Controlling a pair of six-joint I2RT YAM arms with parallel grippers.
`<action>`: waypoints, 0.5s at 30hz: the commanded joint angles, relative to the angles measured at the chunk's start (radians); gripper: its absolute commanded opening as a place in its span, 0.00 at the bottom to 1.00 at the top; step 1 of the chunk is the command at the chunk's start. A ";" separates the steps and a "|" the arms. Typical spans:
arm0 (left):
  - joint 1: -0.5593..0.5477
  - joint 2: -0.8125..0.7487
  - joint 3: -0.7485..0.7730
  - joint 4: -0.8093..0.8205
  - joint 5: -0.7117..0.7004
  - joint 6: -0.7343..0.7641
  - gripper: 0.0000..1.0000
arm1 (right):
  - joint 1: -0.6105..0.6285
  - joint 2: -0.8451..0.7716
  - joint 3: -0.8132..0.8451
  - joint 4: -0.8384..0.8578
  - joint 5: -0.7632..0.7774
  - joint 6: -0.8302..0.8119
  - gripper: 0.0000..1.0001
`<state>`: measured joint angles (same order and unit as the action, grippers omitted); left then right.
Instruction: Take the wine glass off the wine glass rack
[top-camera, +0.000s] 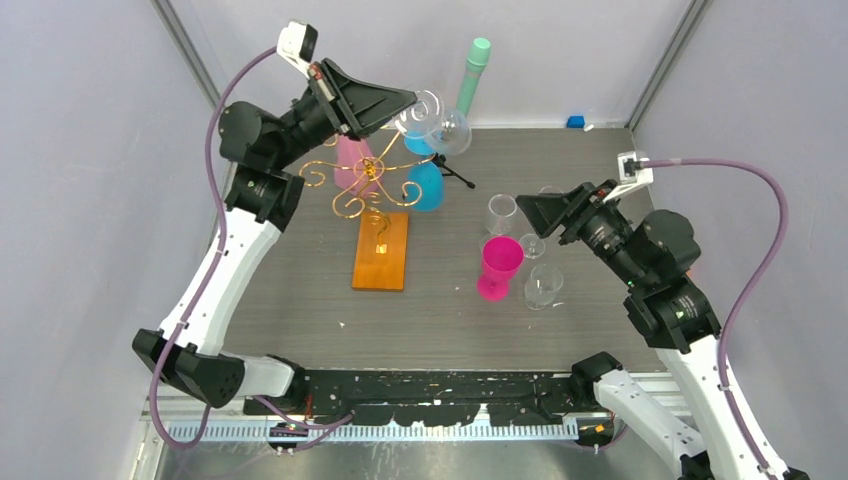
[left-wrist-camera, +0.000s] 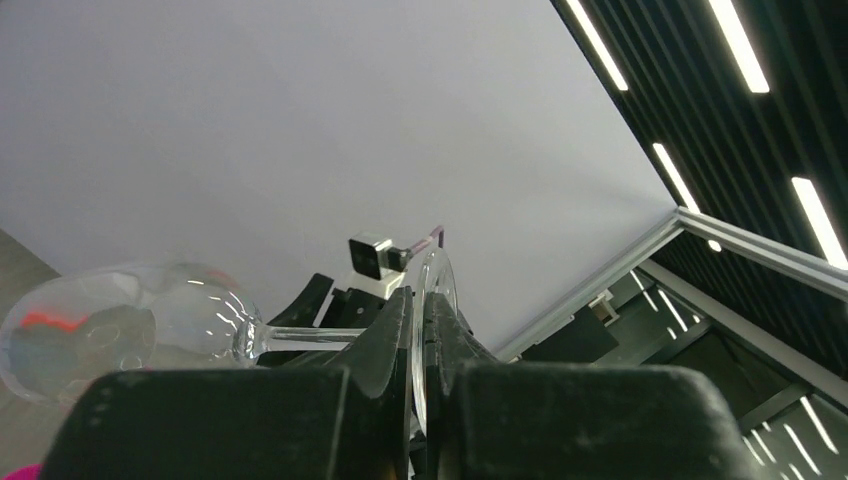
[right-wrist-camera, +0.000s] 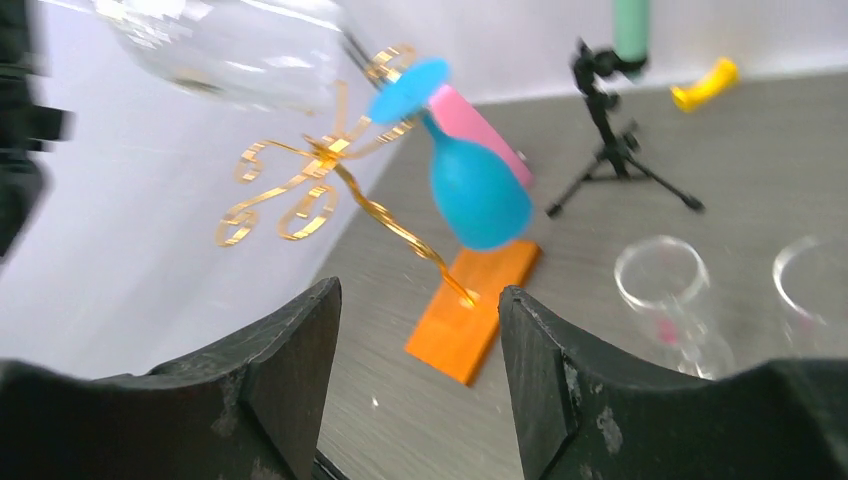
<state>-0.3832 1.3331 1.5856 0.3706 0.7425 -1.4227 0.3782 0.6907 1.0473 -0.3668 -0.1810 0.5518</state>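
The wine glass rack (top-camera: 365, 175) is gold scrolled wire on an orange wooden base (top-camera: 381, 250); a blue glass (top-camera: 427, 185) hangs upside down from it. My left gripper (top-camera: 408, 101) is raised beside the rack's top right, shut on the round foot of a clear wine glass (top-camera: 445, 130). In the left wrist view the fingers (left-wrist-camera: 395, 330) pinch that foot (left-wrist-camera: 438, 285), with the bowl (left-wrist-camera: 120, 330) lying off to the left. My right gripper (top-camera: 525, 211) hovers open and empty, right of the rack (right-wrist-camera: 320, 170).
A magenta glass (top-camera: 498, 265) and three clear glasses (top-camera: 502, 212) (top-camera: 543, 286) (top-camera: 532, 245) stand under and beside my right gripper. A black tripod with a mint-green cylinder (top-camera: 475, 70) stands behind the rack. A small blue object (top-camera: 575, 122) lies by the back wall.
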 joint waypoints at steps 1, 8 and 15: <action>-0.060 -0.026 -0.034 0.095 -0.076 -0.033 0.00 | -0.002 -0.023 0.040 0.279 -0.103 -0.009 0.65; -0.175 -0.019 -0.096 0.093 -0.104 -0.039 0.00 | -0.002 0.037 0.066 0.447 -0.220 -0.042 0.66; -0.250 -0.030 -0.164 0.090 -0.120 -0.049 0.00 | -0.002 0.065 0.079 0.502 -0.293 -0.136 0.67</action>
<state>-0.6037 1.3331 1.4376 0.3748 0.6559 -1.4590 0.3782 0.7437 1.0866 0.0525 -0.3988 0.4950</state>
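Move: The clear wine glass hangs bowl-down by its foot from the left gripper; the right gripper it is going to is about 14 cm right, 2 cm back and 20 cm below. From the left hand the rack top lies 5 cm ahead, 7 cm left, 22 cm down. From the right hand the held glass is about 5 cm ahead, 9 cm left, 11 cm up; some 28 cm below stand the pink glass, 2 cm back and 1 cm left, and a clear glass, 6 cm ahead and 1 cm left. Raise the right gripper about 10 cm beside the hanging glass, easing left and slightly back, tilting its open fingers up some 25 degrees and turning them a little counter-clockwise towards the bowl. Meanwhile keep the left fingers shut on the glass's foot and bring it right and down, roughly 8 cm in all, drawing slightly back towards the right gripper. ##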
